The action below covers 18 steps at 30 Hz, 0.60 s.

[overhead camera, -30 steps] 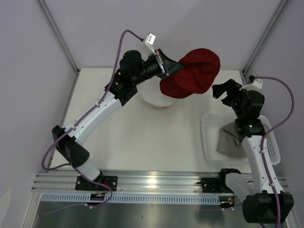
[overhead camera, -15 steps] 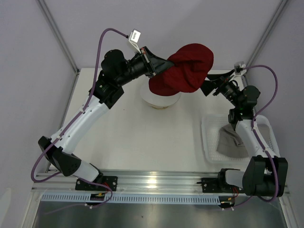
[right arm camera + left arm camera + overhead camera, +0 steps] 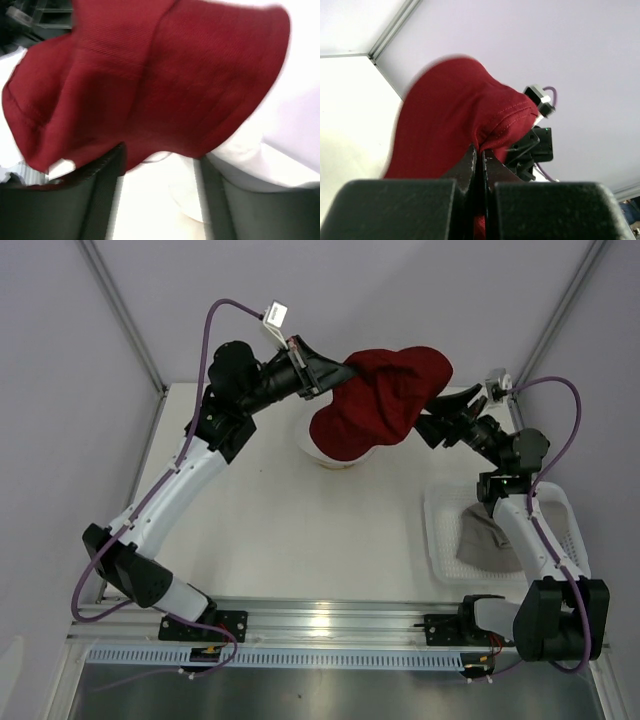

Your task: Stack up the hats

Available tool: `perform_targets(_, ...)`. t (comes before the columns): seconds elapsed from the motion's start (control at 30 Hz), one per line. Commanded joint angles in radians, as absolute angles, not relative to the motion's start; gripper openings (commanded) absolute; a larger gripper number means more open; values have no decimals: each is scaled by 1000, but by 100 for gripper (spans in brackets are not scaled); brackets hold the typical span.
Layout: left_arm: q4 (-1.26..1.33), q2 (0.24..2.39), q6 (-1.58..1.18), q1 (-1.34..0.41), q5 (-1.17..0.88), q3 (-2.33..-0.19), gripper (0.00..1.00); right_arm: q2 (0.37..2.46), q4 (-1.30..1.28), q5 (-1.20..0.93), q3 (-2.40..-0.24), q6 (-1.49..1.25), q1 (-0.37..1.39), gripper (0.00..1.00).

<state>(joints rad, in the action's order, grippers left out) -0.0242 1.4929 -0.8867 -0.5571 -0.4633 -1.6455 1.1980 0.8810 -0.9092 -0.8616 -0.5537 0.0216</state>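
Observation:
The dark red hat (image 3: 385, 400) hangs in the air over the cream-white hat (image 3: 328, 453), which sits at the back of the table. My left gripper (image 3: 325, 378) is shut on the red hat's brim, as the left wrist view shows (image 3: 480, 150). My right gripper (image 3: 447, 412) is open at the red hat's right edge. In the right wrist view the red hat (image 3: 150, 75) fills the top and its lower edge hangs between my open fingers (image 3: 102, 170). The grey hat (image 3: 482, 532) lies in the white mesh basket (image 3: 435, 540).
The basket stands at the right side of the table, under my right arm. Walls and frame posts close in the back corners. Cream-white fabric (image 3: 255, 155) shows just beyond my right finger.
My left gripper has carried the red hat a little left and up over the cream-white hat. My right gripper has risen from above the basket and reached left to the red hat's edge.

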Motion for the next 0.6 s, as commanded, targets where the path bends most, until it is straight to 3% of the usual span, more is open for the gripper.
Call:
perform_targets(0.0,48,1517,-943,-520,-499,-1644,1,1177,913,-956,-931,-561,48,55)
perform_targets(0.2,-121,1525,-720,-505,-288,-1758,1,1167,660,-891,-1035,-615,55,11)
perform_targets(0.3,-158,1511,-609,-505,-180,-1769,1,1198,611,-887,-1065,-707,60,6)
perform_targets(0.57,-158,1526,-397,-503,61,-1799,1,1359,628,-859,-1147,-863,81,8)
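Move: The left hand holds the red hat. The place it is bound for, the white hat on its stand, lies about 14 cm farther out, level with it sideways and some 27 cm below. The right hand goes for the red hat's free brim; that hat's middle is about 8 cm to its left, level fore and aft and 2 cm higher. From the right hand the white hat lies 13 cm ahead, 15 cm left and 19 cm down. The grey hat is 23 cm right, 10 cm back and 37 cm down. The right fingers close on the free brim of the red hat and pinch it, while that hand rises about 3 cm, then edges forward and tips down some 20 degrees. The left hand keeps its shut grip on the other side and carries it about 8 cm forward and 6 cm left, nearer the white hat, swinging some 30 degrees, mostly counter-clockwise. ##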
